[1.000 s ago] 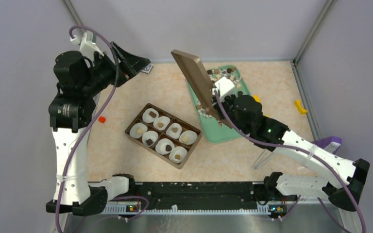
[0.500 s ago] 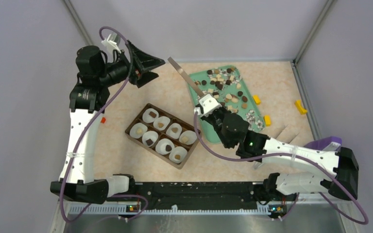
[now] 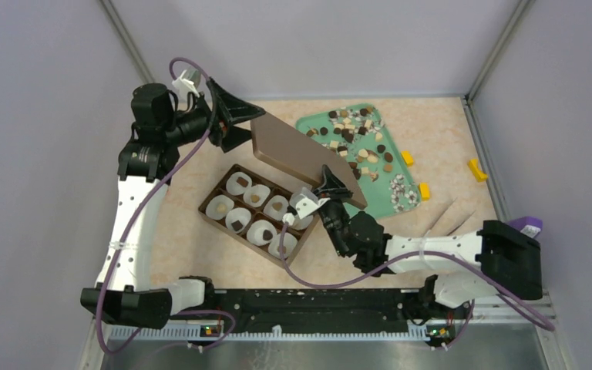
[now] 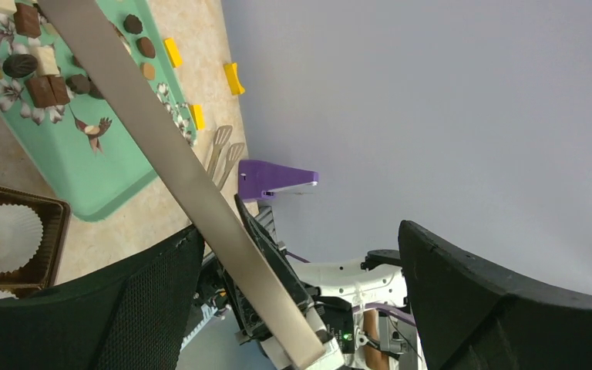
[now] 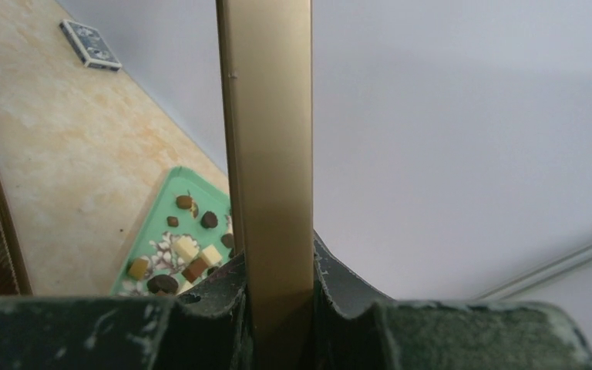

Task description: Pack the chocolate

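Note:
Chocolate lies scattered on a green tray at the back right. More pieces sit in white paper cups inside a brown box at the centre. My right gripper is shut on a flat brown lid, held broad face up and slanting over the box's far side. In the right wrist view the lid rises straight between that gripper's pads. My left gripper is open at the lid's far end. In the left wrist view the lid passes between its wide jaws, near the left finger.
Small yellow blocks lie right of the tray, with wire tongs and a purple piece nearer the front right. A patterned card box lies by the back wall. Grey walls close three sides.
My right arm swung the lid from above the tray leftward and down over the box. My left arm moved right, bringing its open jaws around the lid's far end.

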`<state>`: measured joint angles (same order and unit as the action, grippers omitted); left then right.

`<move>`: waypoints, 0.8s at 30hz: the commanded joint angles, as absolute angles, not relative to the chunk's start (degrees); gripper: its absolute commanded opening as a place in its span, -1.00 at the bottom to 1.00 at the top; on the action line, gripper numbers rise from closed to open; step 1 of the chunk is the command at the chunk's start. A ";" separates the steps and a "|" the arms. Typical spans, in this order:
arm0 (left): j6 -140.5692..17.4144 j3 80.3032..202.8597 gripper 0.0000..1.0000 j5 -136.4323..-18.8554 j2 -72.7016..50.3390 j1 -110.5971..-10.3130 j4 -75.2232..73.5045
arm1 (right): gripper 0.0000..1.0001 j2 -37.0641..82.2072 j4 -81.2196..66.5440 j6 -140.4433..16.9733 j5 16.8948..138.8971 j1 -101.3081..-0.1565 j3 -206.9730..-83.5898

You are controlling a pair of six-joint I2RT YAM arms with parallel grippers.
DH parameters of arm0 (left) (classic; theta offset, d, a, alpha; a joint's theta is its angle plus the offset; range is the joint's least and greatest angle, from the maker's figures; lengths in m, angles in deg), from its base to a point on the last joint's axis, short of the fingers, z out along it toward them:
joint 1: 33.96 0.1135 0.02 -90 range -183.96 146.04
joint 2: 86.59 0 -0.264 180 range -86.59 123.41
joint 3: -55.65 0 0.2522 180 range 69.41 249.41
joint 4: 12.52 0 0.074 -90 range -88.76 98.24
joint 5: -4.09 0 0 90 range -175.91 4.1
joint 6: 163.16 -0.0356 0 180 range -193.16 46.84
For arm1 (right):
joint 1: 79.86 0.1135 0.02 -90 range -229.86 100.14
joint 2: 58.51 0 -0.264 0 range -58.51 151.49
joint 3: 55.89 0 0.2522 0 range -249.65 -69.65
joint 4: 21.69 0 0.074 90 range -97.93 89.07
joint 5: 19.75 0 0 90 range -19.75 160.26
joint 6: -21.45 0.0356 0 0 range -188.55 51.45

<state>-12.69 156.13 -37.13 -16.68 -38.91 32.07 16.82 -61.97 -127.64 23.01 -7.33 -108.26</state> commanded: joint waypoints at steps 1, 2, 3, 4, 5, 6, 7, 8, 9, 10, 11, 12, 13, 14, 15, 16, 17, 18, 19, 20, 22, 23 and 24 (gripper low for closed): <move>-11.86 154.89 0.97 -35.78 -17.64 -38.61 28.49 | -1.00 19.53 -84.19 -140.13 22.90 -5.29 -109.11; -11.82 154.19 0.97 -35.75 -17.75 -38.61 28.24 | -1.00 20.36 -84.82 -140.58 22.79 -5.07 -109.39; -12.00 153.44 0.98 -35.88 -17.83 -38.61 28.24 | -1.00 20.90 -85.44 -140.69 22.76 -4.96 -109.64; -12.30 153.04 0.97 -36.12 -17.93 -38.61 28.55 | -1.00 21.14 -85.55 -140.44 22.83 -4.84 -109.84; -12.71 152.50 0.97 -36.30 -18.02 -38.61 29.13 | -1.00 21.32 -85.17 -140.02 23.21 -4.81 -109.96; -13.21 151.69 0.97 -36.46 -18.20 -38.61 29.71 | -1.00 21.44 -84.70 -139.26 23.60 -4.81 -110.03; -13.66 151.14 0.97 -36.59 -18.33 -38.61 30.09 | -1.00 21.47 -84.21 -138.57 24.19 -4.78 -110.18; -14.13 150.58 0.98 -36.89 -18.61 -38.61 30.71 | -1.00 21.69 -83.28 -138.07 24.80 -4.72 -110.39; -14.77 150.19 0.97 -37.36 -18.83 -38.61 31.23 | -1.00 21.85 -82.81 -137.79 25.30 -4.77 -110.62; -15.48 149.95 0.96 -37.98 -19.18 -38.61 31.90 | -1.00 21.98 -82.52 -137.75 25.68 -4.75 -110.79; -16.15 149.86 0.91 -38.68 -19.47 -38.61 32.63 | -1.00 22.07 -82.27 -137.72 25.77 -4.72 -110.92; -16.93 149.78 0.86 -39.05 -19.51 -38.61 33.17 | -1.00 22.03 -82.14 -137.72 25.78 -4.66 -111.03; -17.66 149.76 0.81 -39.32 -19.40 -38.61 33.66 | -1.00 21.90 -81.95 -137.82 25.72 -4.66 -111.05; -18.56 149.77 0.76 -39.54 -19.25 -38.61 34.32 | -1.00 21.77 -81.54 -137.81 25.70 -4.66 -111.05; -19.41 149.76 0.70 -39.69 -18.92 -38.61 34.97 | -1.00 21.41 -80.86 -137.81 25.69 -4.51 -110.97; -20.20 149.78 0.64 -39.68 -18.58 -38.59 35.54 | -1.00 21.05 -80.06 -137.82 25.69 -4.41 -110.84; -21.03 149.88 0.58 -39.56 -18.22 -38.56 36.05 | -1.00 20.64 -79.32 -137.79 25.63 -4.30 -110.60; -21.84 149.95 0.54 -39.40 -17.92 -38.58 36.58 | -1.00 20.20 -78.63 -137.73 25.61 -4.09 -110.30; -22.65 150.12 0.50 -39.35 -17.79 -38.59 37.38 | -1.00 19.90 -77.84 -137.72 25.54 -3.91 -109.99; -23.55 150.45 0.47 -39.44 -17.89 -38.60 38.04 | -1.00 19.48 -77.15 -137.72 25.58 -3.54 -109.57; -25.11 150.47 0.44 -40.75 -18.34 -38.54 38.68 | -1.00 18.88 -76.00 -138.00 25.48 -2.87 -108.94; -25.68 150.59 0.46 -40.96 -18.27 -38.58 39.03 | -1.00 18.68 -75.67 -138.46 25.51 -2.63 -108.67; -26.25 150.74 0.54 -40.76 -18.02 -38.58 39.45 | -1.00 18.65 -75.66 -139.00 25.52 -2.36 -108.47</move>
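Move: The brown lid, held up by the right hand, has its free left end about 4 cm right of the left hand, 1 cm ahead and some 5 cm below. The chocolate box sits almost straight under the left hand, roughly 40 cm down; the green tray's middle is about 29 cm right, 13 cm ahead and 42 cm below. From the right hand, the box lies about 22 cm left, 2 cm ahead and 27 cm below. The lid's free left end is what the left hand goes down to: this hand sinks about 6 cm, bringing its spread fingers above and below the rim, and closes them by roughly a quarter. The right hand keeps its pinch on the lid, easing some 2 cm left and a little back while its fingertips tilt slightly upward. ##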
